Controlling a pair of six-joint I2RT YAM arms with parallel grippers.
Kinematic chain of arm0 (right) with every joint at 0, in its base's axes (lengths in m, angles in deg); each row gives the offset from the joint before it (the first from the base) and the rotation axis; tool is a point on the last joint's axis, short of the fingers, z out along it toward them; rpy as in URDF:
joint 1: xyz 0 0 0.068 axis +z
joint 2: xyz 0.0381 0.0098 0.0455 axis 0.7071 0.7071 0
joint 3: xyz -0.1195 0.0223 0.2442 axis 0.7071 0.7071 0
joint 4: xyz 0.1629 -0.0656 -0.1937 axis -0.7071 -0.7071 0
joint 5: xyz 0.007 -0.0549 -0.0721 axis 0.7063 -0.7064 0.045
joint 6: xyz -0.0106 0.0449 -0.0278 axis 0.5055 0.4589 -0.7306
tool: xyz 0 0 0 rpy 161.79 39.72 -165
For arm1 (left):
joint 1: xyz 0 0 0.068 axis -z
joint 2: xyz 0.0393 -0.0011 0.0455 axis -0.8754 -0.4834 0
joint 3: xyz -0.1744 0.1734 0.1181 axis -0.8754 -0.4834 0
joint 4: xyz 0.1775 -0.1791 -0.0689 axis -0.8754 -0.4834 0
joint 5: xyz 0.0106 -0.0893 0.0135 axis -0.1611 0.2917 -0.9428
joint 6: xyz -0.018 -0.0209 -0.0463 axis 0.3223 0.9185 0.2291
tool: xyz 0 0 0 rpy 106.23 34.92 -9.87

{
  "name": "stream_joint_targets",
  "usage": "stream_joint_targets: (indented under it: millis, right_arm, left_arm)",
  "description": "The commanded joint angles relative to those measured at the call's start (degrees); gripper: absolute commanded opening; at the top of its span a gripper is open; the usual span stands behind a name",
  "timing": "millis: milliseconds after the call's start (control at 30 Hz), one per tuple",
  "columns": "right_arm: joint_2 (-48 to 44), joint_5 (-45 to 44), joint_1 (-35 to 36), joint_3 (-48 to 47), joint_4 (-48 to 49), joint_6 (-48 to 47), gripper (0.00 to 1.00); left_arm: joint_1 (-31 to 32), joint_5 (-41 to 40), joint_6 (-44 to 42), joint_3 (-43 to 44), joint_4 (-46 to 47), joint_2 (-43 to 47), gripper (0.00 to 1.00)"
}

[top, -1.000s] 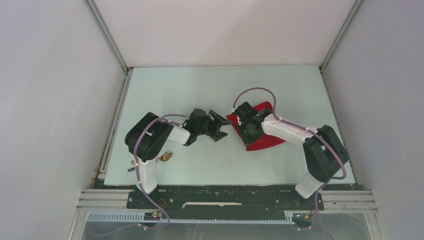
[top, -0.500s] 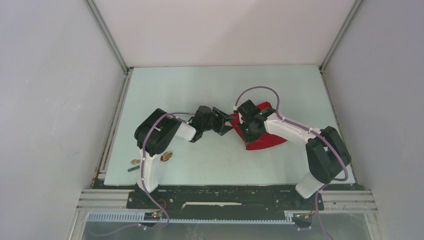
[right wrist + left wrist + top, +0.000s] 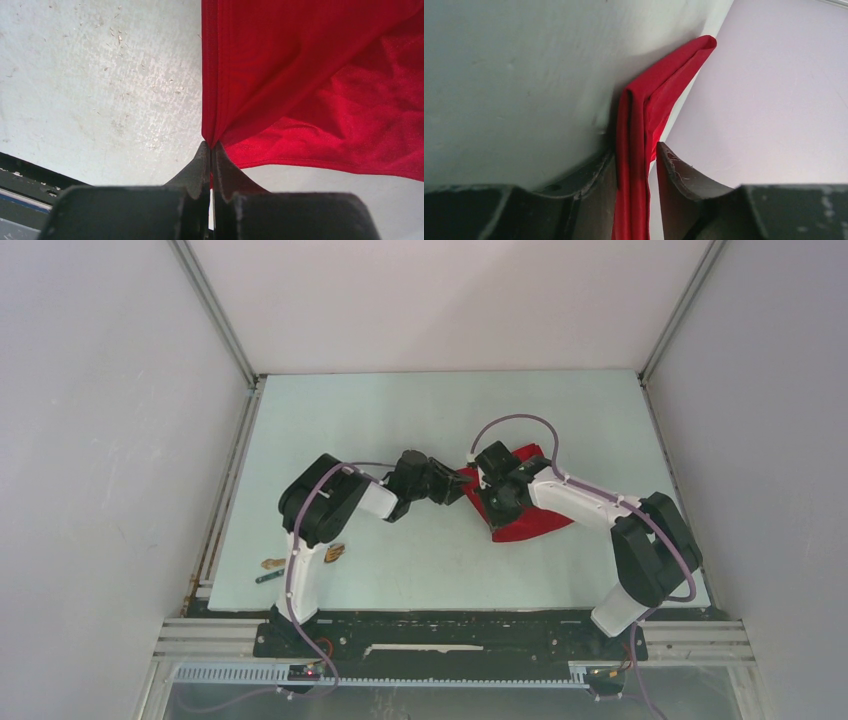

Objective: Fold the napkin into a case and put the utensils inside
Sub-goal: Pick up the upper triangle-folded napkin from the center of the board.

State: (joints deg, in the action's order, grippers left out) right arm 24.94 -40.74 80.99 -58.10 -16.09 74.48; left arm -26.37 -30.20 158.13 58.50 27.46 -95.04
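The red napkin [image 3: 530,525] lies partly folded right of the table's middle. My right gripper [image 3: 492,508] is shut on the napkin's [image 3: 310,75] edge, the cloth pinched at the tips of the gripper [image 3: 211,146]. My left gripper [image 3: 462,485] has reached the napkin's left corner. In the left wrist view a folded edge of the napkin [image 3: 644,125] runs between the jaws of the left gripper [image 3: 634,152]; the cloth rests against the left finger and a thin gap shows at the right finger [image 3: 674,175]. The wooden fork [image 3: 333,553] and teal utensil [image 3: 267,578] lie by the left arm's base.
Grey walls close the table [image 3: 400,420] in on the left, back and right. The left arm's upright link [image 3: 305,575] partly covers the fork. The black base rail [image 3: 450,630] runs along the near edge.
The left arm has reached to the right until its gripper came around the napkin's left corner, and its jaws have narrowed. The right gripper holds the napkin in place.
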Motion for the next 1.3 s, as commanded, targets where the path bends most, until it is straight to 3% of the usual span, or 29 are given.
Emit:
stream_joint_targets:
  millis: [0,467,533,767,1100,1267]
  right_arm:
    - [-1.9,0.4,0.0,0.4,0.8,0.1,0.0]
    - [-0.4,0.5,0.9,0.5,1.1,0.0,0.0]
    - [-0.2,-0.3,1.0,0.5,1.0,0.1,0.0]
    - [3.6,-5.5,2.7,0.5,1.3,2.4,0.01]
    - [3.0,-15.2,9.0,2.3,5.1,5.7,0.51]
    - [-0.9,-22.0,11.3,4.1,10.4,8.4,0.65]
  left_arm:
    - [0.0,-1.5,-3.3,2.5,-1.5,-0.9,0.4]
    - [-1.0,-1.2,-8.0,5.1,-4.7,-1.0,0.21]
    - [-1.1,-1.2,-8.3,5.0,-4.9,-0.8,0.14]
    - [-1.3,-1.0,-9.6,4.9,-6.8,0.5,0.04]
    - [-1.2,0.5,-9.2,5.0,-6.7,0.6,0.0]
    - [-1.3,1.7,-8.4,4.8,-6.2,0.5,0.0]
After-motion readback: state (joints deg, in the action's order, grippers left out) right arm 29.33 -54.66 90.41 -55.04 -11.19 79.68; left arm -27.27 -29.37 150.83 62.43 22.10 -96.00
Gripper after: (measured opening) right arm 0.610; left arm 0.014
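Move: The napkin's left edge already runs between the left hand's half-open pads, with its far-left corner roughly 3 cm ahead of that hand, level with it sideways and at about its height. The napkin's middle lies some 10 cm to the left hand's right, 4 cm back and a couple of cm lower. The right hand still grips the near-left corner, with the board spot for it about 4 cm straight below; the napkin's middle lies about 7 cm ahead of this hand, 5 cm right and 4 cm lower. With the right hand still holding the near-left corner up, the left hand edges only about 1 cm forward and slightly down while its fingers shut fully, pinching the napkin's folded left edge just short of the far-left corner. Only once the left fingers are almost closed does the right hand sink straight towards the board by nearly 4 cm, opening as it goes and drifting about 1 cm back and left with a roll of some 10 degrees, and it lets go of the near-left corner, its spread fingers ending on either side of it. ##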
